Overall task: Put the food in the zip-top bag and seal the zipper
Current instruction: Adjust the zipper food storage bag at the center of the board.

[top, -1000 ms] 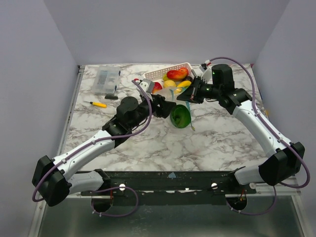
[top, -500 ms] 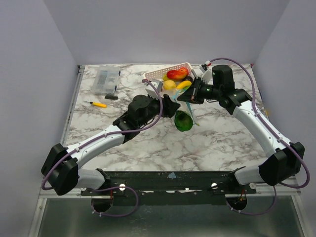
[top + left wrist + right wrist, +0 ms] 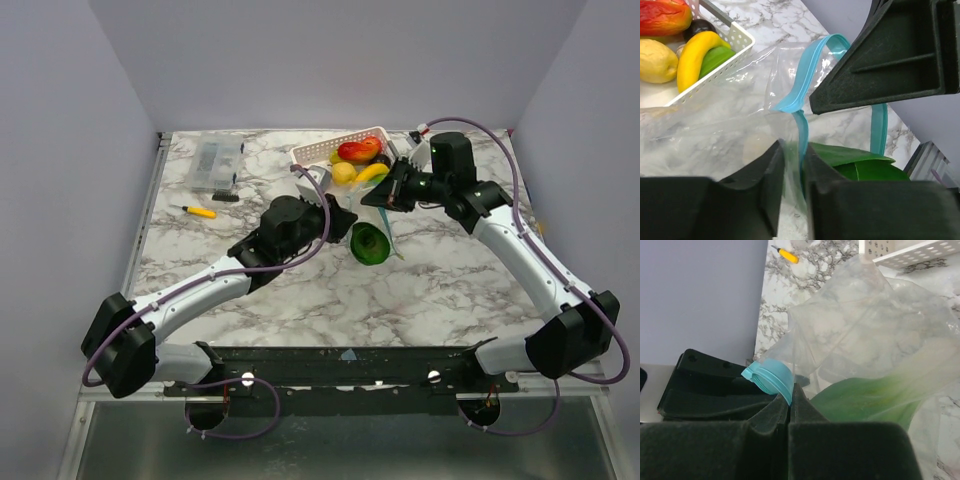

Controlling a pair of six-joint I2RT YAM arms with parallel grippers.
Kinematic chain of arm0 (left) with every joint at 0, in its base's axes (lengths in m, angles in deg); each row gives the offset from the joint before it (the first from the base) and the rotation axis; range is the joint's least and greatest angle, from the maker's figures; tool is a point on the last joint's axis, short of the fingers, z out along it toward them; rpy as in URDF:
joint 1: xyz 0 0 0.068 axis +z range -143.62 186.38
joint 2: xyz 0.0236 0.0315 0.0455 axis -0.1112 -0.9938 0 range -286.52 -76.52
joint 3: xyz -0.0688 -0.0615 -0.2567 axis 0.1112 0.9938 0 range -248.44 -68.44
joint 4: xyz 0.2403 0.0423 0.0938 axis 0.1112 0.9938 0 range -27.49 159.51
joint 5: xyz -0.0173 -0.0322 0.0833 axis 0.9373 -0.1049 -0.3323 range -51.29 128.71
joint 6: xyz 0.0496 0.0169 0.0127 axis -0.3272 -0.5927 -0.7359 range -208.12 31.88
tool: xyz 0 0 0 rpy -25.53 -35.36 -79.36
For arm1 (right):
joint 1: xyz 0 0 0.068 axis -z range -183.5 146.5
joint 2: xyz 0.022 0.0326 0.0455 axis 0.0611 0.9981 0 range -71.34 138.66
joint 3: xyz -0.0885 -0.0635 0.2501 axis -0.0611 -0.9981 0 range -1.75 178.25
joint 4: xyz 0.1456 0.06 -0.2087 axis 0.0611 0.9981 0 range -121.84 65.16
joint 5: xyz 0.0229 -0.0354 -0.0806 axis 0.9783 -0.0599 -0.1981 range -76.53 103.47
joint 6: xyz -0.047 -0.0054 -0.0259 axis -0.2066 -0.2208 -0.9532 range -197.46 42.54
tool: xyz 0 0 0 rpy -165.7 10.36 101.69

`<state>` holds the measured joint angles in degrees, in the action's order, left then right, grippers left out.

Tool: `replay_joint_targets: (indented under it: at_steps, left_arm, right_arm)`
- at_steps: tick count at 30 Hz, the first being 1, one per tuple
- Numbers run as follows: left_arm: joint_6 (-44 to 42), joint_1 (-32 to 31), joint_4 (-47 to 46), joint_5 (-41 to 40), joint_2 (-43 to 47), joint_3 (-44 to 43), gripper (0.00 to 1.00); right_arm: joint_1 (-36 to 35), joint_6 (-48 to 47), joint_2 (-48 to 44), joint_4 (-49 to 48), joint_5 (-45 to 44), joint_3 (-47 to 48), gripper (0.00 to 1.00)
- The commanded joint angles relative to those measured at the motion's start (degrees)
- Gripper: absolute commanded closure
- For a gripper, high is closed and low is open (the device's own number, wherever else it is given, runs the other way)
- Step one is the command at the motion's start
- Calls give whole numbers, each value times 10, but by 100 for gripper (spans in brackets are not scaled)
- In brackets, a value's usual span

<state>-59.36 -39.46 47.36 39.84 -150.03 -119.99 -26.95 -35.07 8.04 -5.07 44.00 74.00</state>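
The clear zip-top bag (image 3: 374,222) hangs between both grippers near the table's middle, with a green leafy food piece (image 3: 368,243) inside. My right gripper (image 3: 790,395) is shut on the blue-green zipper (image 3: 770,377) at one end of the mouth. My left gripper (image 3: 794,150) straddles the opposite rim. The zipper (image 3: 802,85) and film run through a narrow gap between its jaws, which are not pressed flat together. More food lies in the white basket (image 3: 320,150): a red-orange piece (image 3: 358,151), a lemon (image 3: 344,171) and a banana (image 3: 372,171).
A small clear hard box (image 3: 215,163) sits at the back left, with a yellow-handled tool (image 3: 200,211) in front of it. The basket rim (image 3: 735,30) stands just behind the bag. Side walls close in the table left and right.
My left arm has lowered a little at the bag's mouth and its jaws have narrowed around the rim. The bag and green piece shifted slightly. The right gripper has held still.
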Motion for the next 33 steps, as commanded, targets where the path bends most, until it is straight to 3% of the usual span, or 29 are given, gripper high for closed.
replay_joint_targets:
  at_steps: [1,3,6,9,12,16,19,24,28,33]
  left_arm:
    - [-1,-2,28,55,21,7,87]
    - [4,-2,58,101,34,-12,100]
    - [42,-3,106,165,52,-49,100]
    - [140,-3,84,231,62,-49,100]
    - [231,-2,61,275,52,-51,100]
    - [267,-1,88,299,3,-80,100]
    - [262,7,113,294,-48,-98,100]
    - [312,51,99,319,-92,-90,100]
    - [295,53,88,294,-60,-70,100]
    - [248,58,140,274,-50,-75,100]
  right_arm:
    - [2,-45,-18,58,-63,33,99]
    - [2,-94,-10,121,-114,60,99]
    - [2,-171,1,235,-245,103,99]
    - [2,-204,-3,309,-303,136,99]
    - [1,-206,-20,348,-295,145,99]
    - [1,-197,-19,311,-235,101,99]
    - [1,-196,44,264,-222,95,99]
    - [-2,-205,150,252,-229,181,99]
    - [-11,-213,164,283,-223,239,99]
    - [-44,-204,166,307,-231,265,99]
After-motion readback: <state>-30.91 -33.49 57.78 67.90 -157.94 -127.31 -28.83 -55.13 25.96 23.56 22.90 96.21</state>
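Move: The zip-top bag's blue rim runs between the left hand's partly open fingers, and the right hand already holds the rim too. From the left hand, the leek in the bag is about 9 cm below, 4 cm right and 2 cm back; the vegetable basket lies straight ahead, some 20 cm out and 20 cm down. From the right hand, the leek is 5 cm back, 1 cm right and 11 cm below. Left pinches the rim; both swing the bag back and right about 8 cm, then forward and down. ##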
